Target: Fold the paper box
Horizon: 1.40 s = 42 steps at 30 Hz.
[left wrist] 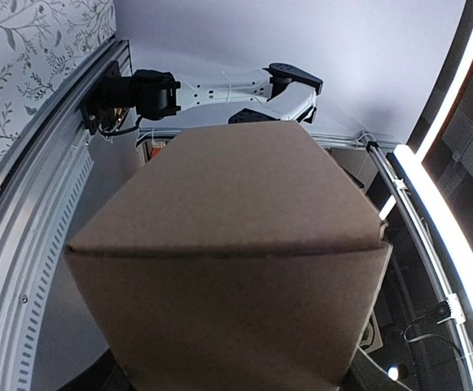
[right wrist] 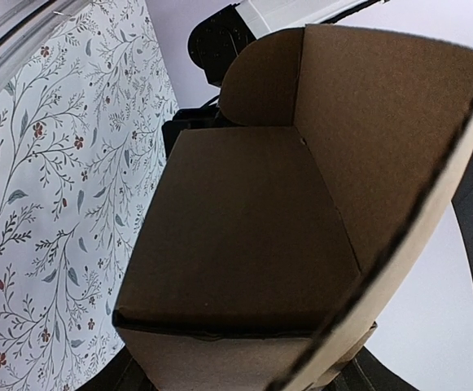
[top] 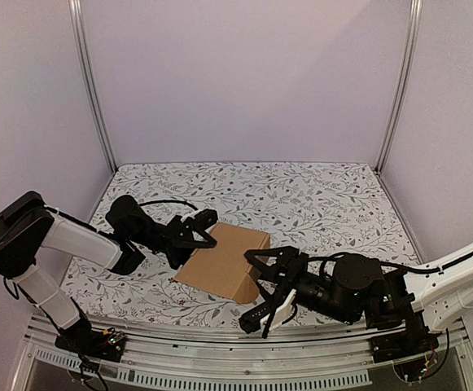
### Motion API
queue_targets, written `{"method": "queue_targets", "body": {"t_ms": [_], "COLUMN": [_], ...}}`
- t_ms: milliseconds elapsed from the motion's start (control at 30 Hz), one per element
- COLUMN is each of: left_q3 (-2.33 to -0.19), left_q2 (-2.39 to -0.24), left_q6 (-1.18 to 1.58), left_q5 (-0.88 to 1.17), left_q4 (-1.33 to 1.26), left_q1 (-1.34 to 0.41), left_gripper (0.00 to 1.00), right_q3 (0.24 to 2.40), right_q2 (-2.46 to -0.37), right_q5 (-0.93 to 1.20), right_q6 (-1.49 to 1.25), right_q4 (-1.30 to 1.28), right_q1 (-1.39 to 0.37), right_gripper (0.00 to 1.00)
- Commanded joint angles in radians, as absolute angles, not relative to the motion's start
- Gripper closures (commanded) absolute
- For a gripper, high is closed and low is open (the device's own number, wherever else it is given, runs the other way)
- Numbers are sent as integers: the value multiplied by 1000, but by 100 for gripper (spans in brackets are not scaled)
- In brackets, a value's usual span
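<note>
The paper box [top: 224,265] is a plain brown carton held up above the table's near middle. My left gripper [top: 202,236] holds its far left corner, and the box [left wrist: 236,244] fills the left wrist view with a dark finger [left wrist: 109,378] showing at either lower edge. My right gripper [top: 262,273] straddles the near right corner. In the right wrist view the box [right wrist: 236,236] sits between the fingers [right wrist: 123,371], one flap standing up along its right side and a rounded tab at the far end. The pads of both grippers are hidden by the cardboard.
A floral cloth [top: 317,204] covers the table. An aluminium rail [top: 220,358] runs along the near edge under both arm bases. Metal frame posts [top: 94,90] and pale walls close the back and sides. The right arm [left wrist: 285,90] shows beyond the box.
</note>
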<state>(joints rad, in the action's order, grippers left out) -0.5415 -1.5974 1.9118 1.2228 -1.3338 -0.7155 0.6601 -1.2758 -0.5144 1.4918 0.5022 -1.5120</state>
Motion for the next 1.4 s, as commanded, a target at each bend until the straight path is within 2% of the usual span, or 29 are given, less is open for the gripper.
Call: {"method": "queue_targets", "body": {"t_ms": [0,33,133,267,500,733,1000,1167,1267,1367], "left_q3": [-541,-539,-538,-537,-535,-534,-528,-578,-681,-820], "left_q2": [-1610,-1612,-1610,-1601,-1549,-1531,-1522,-1393,-1280,-1197], "left_q6": [1892,1886,1868,1846,1822,1806,1682,1384,1071,775], "left_q5": [1231,1228,1212,1185,1146,1126,1061,1015,926,729], "left_q4": [-1524,-1525,-1525,-1525,-1525,-1517,-1352,-900,-402,113], "left_q1": [-732,-732,-732,-733,-733,-730,-726,-726,-727,-735], "left_gripper": [70,65,58,41,1,0,0,0,0,1], "right_q3": [646,646,639,629,625,621,677,721,752,775], "right_q2": [-1255,-1255,-1251,-1241,-1188,-1132,-1071,-1043,-1037,-1042], "right_q5": [-540,-544,-553,-563,-581,-645,-680,-604,-489,-347], "right_q6": [1463,1456,1440,1424,1374,1287,935,698,559,444], "right_q4": [537,537,536,521,447,339,91,-53,-126,-179], "right_q1": [-1517,-1517,-1517,-1517,-1516,-1516,-1467,-1384,-1314,-1234], "right_gripper": [46,46,47,49,51,52,54,54,54,54]}}
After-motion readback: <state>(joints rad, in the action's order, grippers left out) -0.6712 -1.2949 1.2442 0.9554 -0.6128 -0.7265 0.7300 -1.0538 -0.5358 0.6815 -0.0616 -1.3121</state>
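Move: Both hands already pinch the paper box between their fingers in the air, well clear of the table, one at each end. The box's middle lies roughly 6 cm to the left hand's right and 3 cm back, level with it. From the right hand it lies about 7 cm left and 5 cm ahead, also level; the left gripper is beyond it, some 13 cm left of and 8 cm ahead of the right hand. The left hand opens fully to let go of its end of the box, holds nearly still at first with a small lift, then rises to about 4 cm and shifts some 3 cm forward as it tilts. The right hand keeps its grip on the other end and draws the box out to the right, away from the open left fingers, then swings forward too, about 8 cm right and 7 cm forward in all, while the wrist rolls and turns clockwise by some 45 degrees altogether. ##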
